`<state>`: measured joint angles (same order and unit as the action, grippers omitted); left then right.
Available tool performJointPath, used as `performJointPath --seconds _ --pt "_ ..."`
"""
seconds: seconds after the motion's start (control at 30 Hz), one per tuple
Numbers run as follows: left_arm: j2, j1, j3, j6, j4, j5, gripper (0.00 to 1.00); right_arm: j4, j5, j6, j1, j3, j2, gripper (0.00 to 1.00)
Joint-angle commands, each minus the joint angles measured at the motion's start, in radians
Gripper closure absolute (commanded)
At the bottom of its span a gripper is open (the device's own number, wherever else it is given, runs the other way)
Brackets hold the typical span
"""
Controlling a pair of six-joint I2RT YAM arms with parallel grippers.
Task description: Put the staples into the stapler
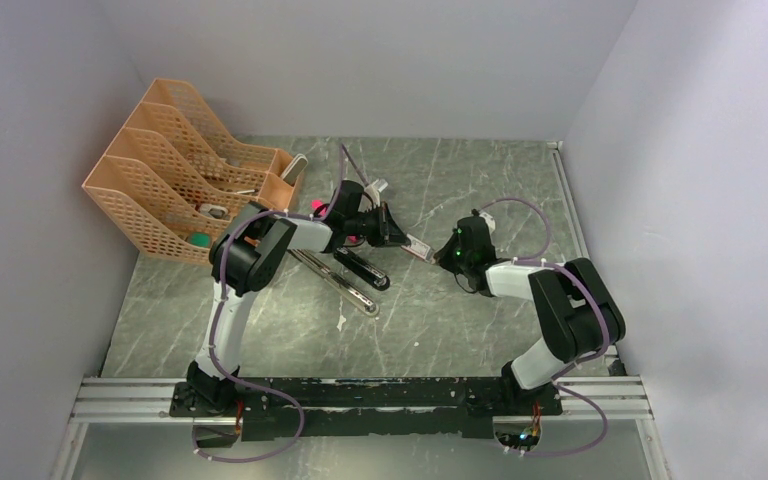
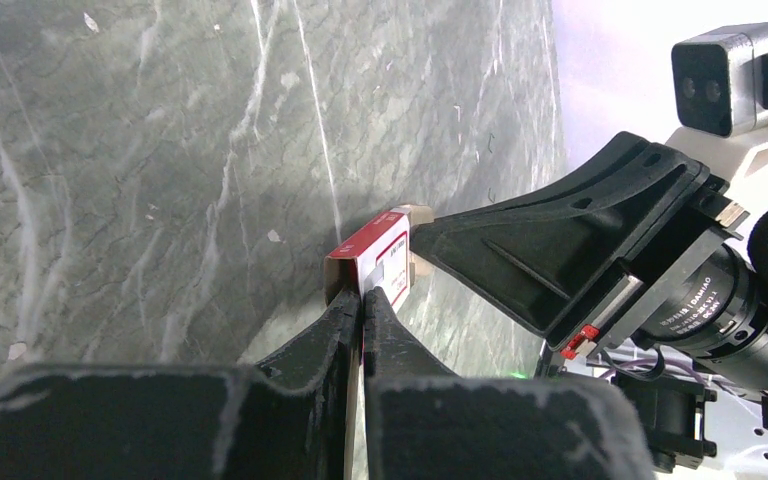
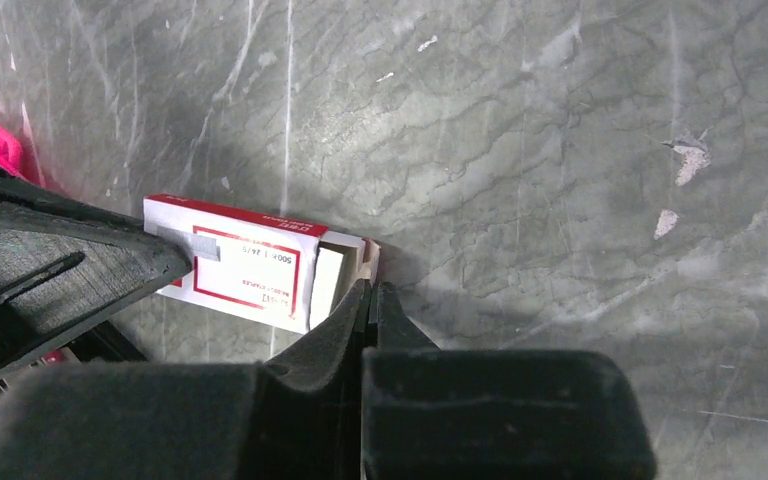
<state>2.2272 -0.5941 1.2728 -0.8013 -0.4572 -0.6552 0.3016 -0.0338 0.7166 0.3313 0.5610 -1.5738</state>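
A small white staple box with red print is held above the table between both grippers. My left gripper is shut on one end of the box, with cardboard showing between its fingers. At the opposite end, my right gripper is shut on the open end flap. The staples themselves are hidden inside the box. The black stapler lies opened flat on the table with its silver rail alongside, just near-left of the left gripper. The right gripper meets the box from the right.
Orange mesh file holders stand at the back left with small items inside. A bright pink plastic piece lies behind the left wrist. White walls close in the table on three sides.
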Motion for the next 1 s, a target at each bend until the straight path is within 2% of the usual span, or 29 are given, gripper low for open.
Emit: performJointPath --seconds 0.0,0.4,0.7,0.97 --pt "-0.048 0.018 -0.003 0.001 -0.041 -0.017 0.93 -0.043 -0.009 -0.019 -0.029 -0.018 0.018 1.00" --pt "-0.036 0.071 0.054 0.013 -0.014 -0.040 0.93 -0.121 0.045 -0.104 -0.165 -0.055 0.085 1.00" --pt "0.030 0.069 0.154 0.007 0.021 -0.041 0.93 -0.192 0.035 -0.176 -0.175 -0.050 0.157 1.00" --pt "0.117 0.018 0.272 0.013 0.080 -0.029 0.91 -0.193 0.079 -0.224 -0.175 -0.039 0.164 1.00"
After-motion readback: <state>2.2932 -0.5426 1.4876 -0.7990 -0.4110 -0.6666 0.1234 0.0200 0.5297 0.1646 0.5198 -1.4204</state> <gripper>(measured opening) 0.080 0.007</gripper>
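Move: The staple box lies between the two grippers: its sleeve's middle is about 3 cm to the right of the left gripper and 2 cm back, and some 5 cm left of the right gripper, 3 cm farther out. From the left gripper, the open black stapler lies about 13 cm left, 5 cm back, the silver stapler 17 cm left, 10 cm back, and the pink piece 16 cm left, 4 cm ahead, all 3 cm lower. Keep the right gripper shut on the tray's end flap and draw it right about 6 cm, quickly and level, easing slightly back, away from the sleeve. Meanwhile hold the sleeve pinched in the left gripper and carry it forward about 6 cm, first drifting left, then lifting some 4 cm and swinging back right. ##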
